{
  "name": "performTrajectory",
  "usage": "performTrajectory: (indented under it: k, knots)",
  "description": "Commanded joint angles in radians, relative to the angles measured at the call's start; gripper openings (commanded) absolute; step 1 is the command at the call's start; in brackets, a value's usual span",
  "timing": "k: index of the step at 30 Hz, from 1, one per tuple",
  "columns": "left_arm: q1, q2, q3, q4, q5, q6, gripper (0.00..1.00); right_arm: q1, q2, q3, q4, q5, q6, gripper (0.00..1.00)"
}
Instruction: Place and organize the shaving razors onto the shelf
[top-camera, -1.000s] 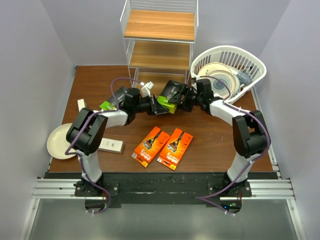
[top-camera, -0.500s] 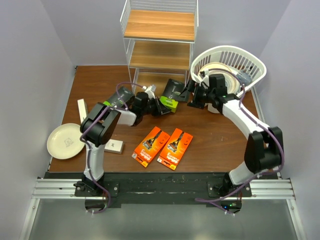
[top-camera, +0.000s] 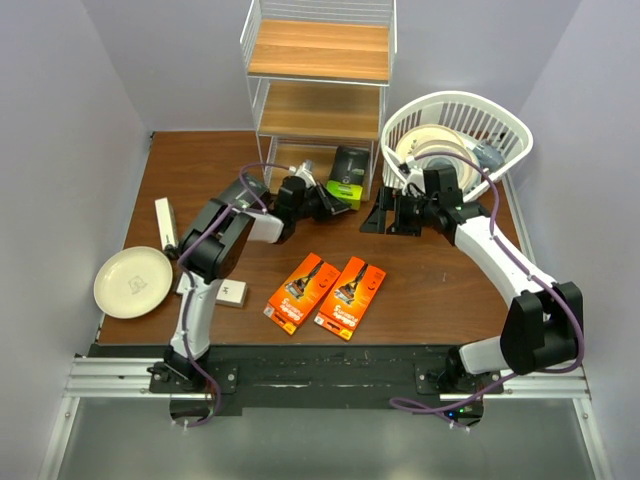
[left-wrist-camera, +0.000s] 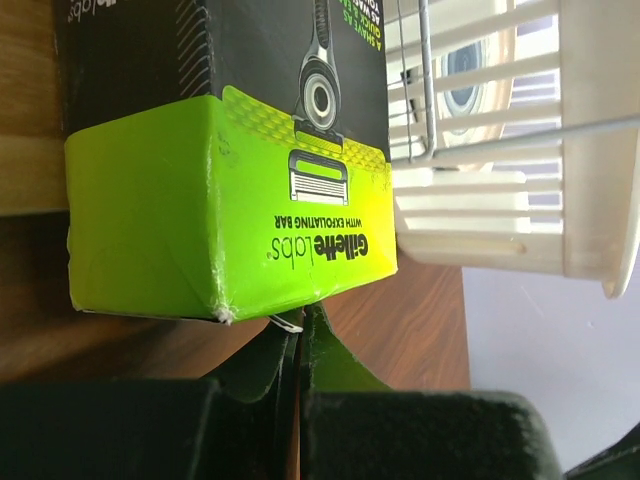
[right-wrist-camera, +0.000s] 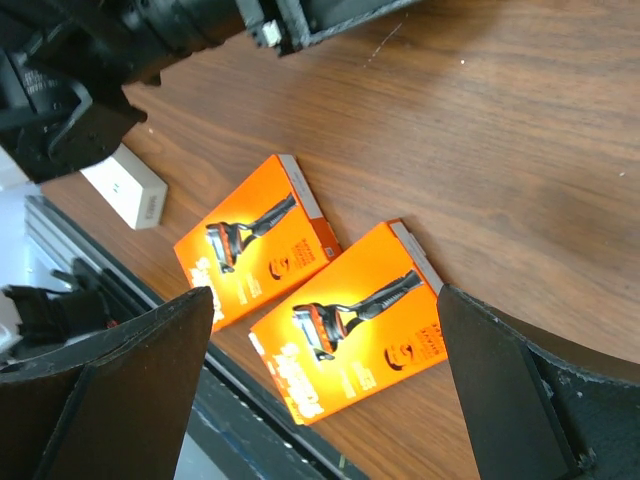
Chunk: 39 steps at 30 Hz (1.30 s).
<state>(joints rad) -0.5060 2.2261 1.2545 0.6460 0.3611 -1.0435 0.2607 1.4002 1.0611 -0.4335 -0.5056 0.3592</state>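
Observation:
A black razor box with a lime-green end (top-camera: 349, 172) lies at the foot of the shelf (top-camera: 318, 50), partly on its bottom board. My left gripper (top-camera: 325, 203) is shut, and its tips (left-wrist-camera: 298, 330) touch the lower edge of the green end (left-wrist-camera: 230, 210). To the right of that box my right gripper (top-camera: 385, 215) hangs wide open and holds nothing. In the right wrist view the gripper (right-wrist-camera: 320, 290) frames two orange razor cards (right-wrist-camera: 260, 245) (right-wrist-camera: 350, 330) on the table below. From above the cards (top-camera: 302, 291) (top-camera: 350, 297) lie side by side. One white razor box (top-camera: 163, 220) lies at the left.
A white slotted basket (top-camera: 500, 118) holding cream plates stands at the back right, close to the shelf's wire frame (left-wrist-camera: 430, 100). A cream plate (top-camera: 133, 281) sits at the front left. Another white box (top-camera: 222, 291) lies by the left arm.
My right gripper opened wider and drew back right from the black box. My left gripper pushed the box away toward the shelf's bottom tier.

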Motion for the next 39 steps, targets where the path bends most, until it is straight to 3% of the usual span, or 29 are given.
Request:
performTrajectory:
  k: [1,23,26,27,29,32,36,39]
  knots:
    - [-0.019,0.036,0.086,0.073,-0.043,-0.073,0.0,0.002,-0.006,0.043,-0.014,-0.034,-0.083,0.99]
    - [-0.029,0.113,0.221,0.032,-0.09,-0.053,0.05,0.0,0.006,0.016,0.012,-0.073,-0.091,0.99]
    - [-0.028,0.104,0.203,0.034,-0.074,-0.052,0.16,0.003,0.008,0.02,0.001,-0.068,-0.104,0.99]
    - [-0.028,0.089,0.192,0.032,-0.07,-0.052,0.28,0.0,0.01,0.022,0.002,-0.07,-0.106,0.99]
    - [-0.023,0.06,0.137,0.026,-0.042,-0.052,0.38,0.0,0.016,0.026,-0.001,-0.071,-0.112,0.99]
    - [0.001,-0.037,0.041,-0.018,0.021,-0.041,0.66,0.0,0.026,0.046,-0.002,-0.076,-0.127,0.99]
    - [0.085,-0.267,-0.111,-0.11,0.093,0.051,0.73,0.002,0.037,0.066,0.007,-0.089,-0.143,0.99]
    - [0.159,-0.405,-0.184,-0.274,0.184,0.158,0.73,0.008,0.042,0.06,0.038,-0.103,-0.14,0.99]
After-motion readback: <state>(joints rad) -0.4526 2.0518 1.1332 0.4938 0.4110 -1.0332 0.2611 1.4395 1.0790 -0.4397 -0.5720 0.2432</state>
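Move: The black-and-green razor box lies on the bottom shelf right in front of the left hand's shut fingertips, its middle about 8 cm ahead, 1 cm to the right and 1 cm higher. The shelf's right front leg stands roughly 6 cm right and 3 cm ahead; the other green razor box lies about 25 cm left and 3 cm ahead. The nearer orange box is some 20 cm back and 1 cm right. From the right hand, the shelf box is about 18 cm ahead, 7 cm left and 9 cm lower. Forward and to the right, some 3 cm each way with a short pause midway, the left hand pushes its closed fingertips against the lower front edge of the green end of the razor box, driving it deeper onto the bottom shelf. Then the fingers open to about three quarters as the hand comes free, backing off left and towards the base by roughly 8 cm and finally rising a little. ##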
